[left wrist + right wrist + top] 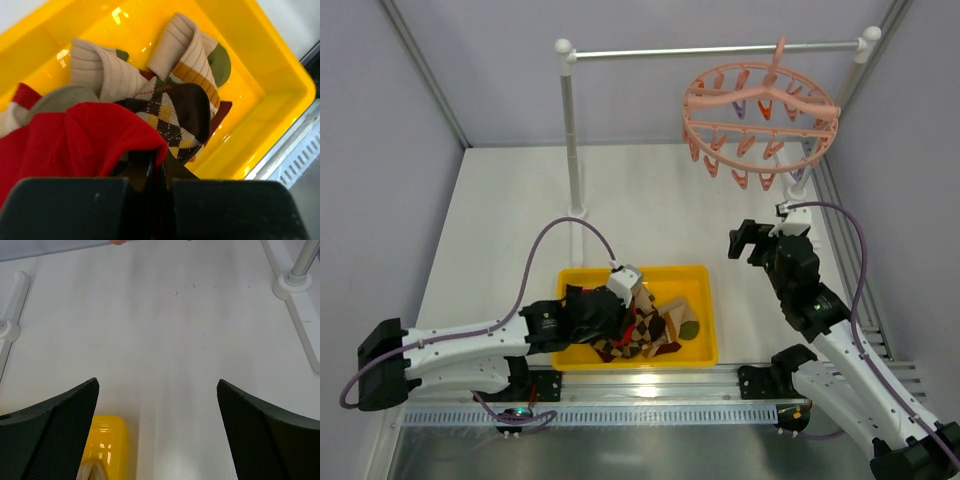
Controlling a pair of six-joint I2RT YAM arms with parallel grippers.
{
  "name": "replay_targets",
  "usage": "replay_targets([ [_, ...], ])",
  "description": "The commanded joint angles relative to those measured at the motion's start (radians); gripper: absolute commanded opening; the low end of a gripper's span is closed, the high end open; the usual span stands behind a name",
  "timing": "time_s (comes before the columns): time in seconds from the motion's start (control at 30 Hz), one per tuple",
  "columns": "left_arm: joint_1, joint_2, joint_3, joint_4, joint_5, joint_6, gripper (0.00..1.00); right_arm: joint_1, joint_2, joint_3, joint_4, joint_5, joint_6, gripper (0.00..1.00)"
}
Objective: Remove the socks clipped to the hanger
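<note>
The salmon-pink ring hanger point(760, 110) hangs by its hook from the rail at the back right; I see no sock on its clips. Several socks point(640, 330) lie heaped in the yellow bin point(690, 275). My left gripper point(618, 312) is over the bin, shut on the red sock point(85, 135), which drapes over the fingers next to the argyle sock point(175, 115) and the striped socks point(190, 55). My right gripper point(745, 242) is open and empty, above the table right of the bin and below the hanger.
The white-and-metal rail stand point(570, 130) has a post at the back left and feet on the table point(295, 280). The bin's corner point(107, 440) shows by my right gripper's point(157, 440) left finger. A metal rail point(620, 410) runs along the near edge.
</note>
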Motion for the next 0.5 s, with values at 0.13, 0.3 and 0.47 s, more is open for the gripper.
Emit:
replay_targets([
  [0.13,-0.092,0.148,0.017,0.141,-0.028,-0.037,0.05,-0.004,-0.038,-0.001,-0.013,0.03,0.014,1.0],
  [0.3,-0.109,0.163,0.043,0.134,-0.072,-0.034,0.99,-0.005,-0.054,0.0,-0.028,0.034,0.011,1.0],
  [0.47,-0.141,0.187,0.1,0.028,-0.146,-0.016,1.0,-0.005,-0.058,-0.003,-0.032,0.039,0.009,1.0],
])
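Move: Over the middle of the yellow box, the left hand holds the red sock; the box's middle is about 1 cm ahead and some 8 cm below it. The argyle sock lies about 3 cm to its right, 1 cm back and 9 cm down, and the beige sock with the green toe 9 cm right, 1 cm ahead and equally low. From the right hand the box's middle is roughly 26 cm left, 13 cm back and 17 cm down. Sinking about 3.5 cm into the yellow box while drifting some 2 cm each back and to the right, the left hand lowers the red sock onto the pile. At the bottom its shut fingers spring wide open and let go; the hand then eases up about 1 cm, fingers still spread over the socks. ##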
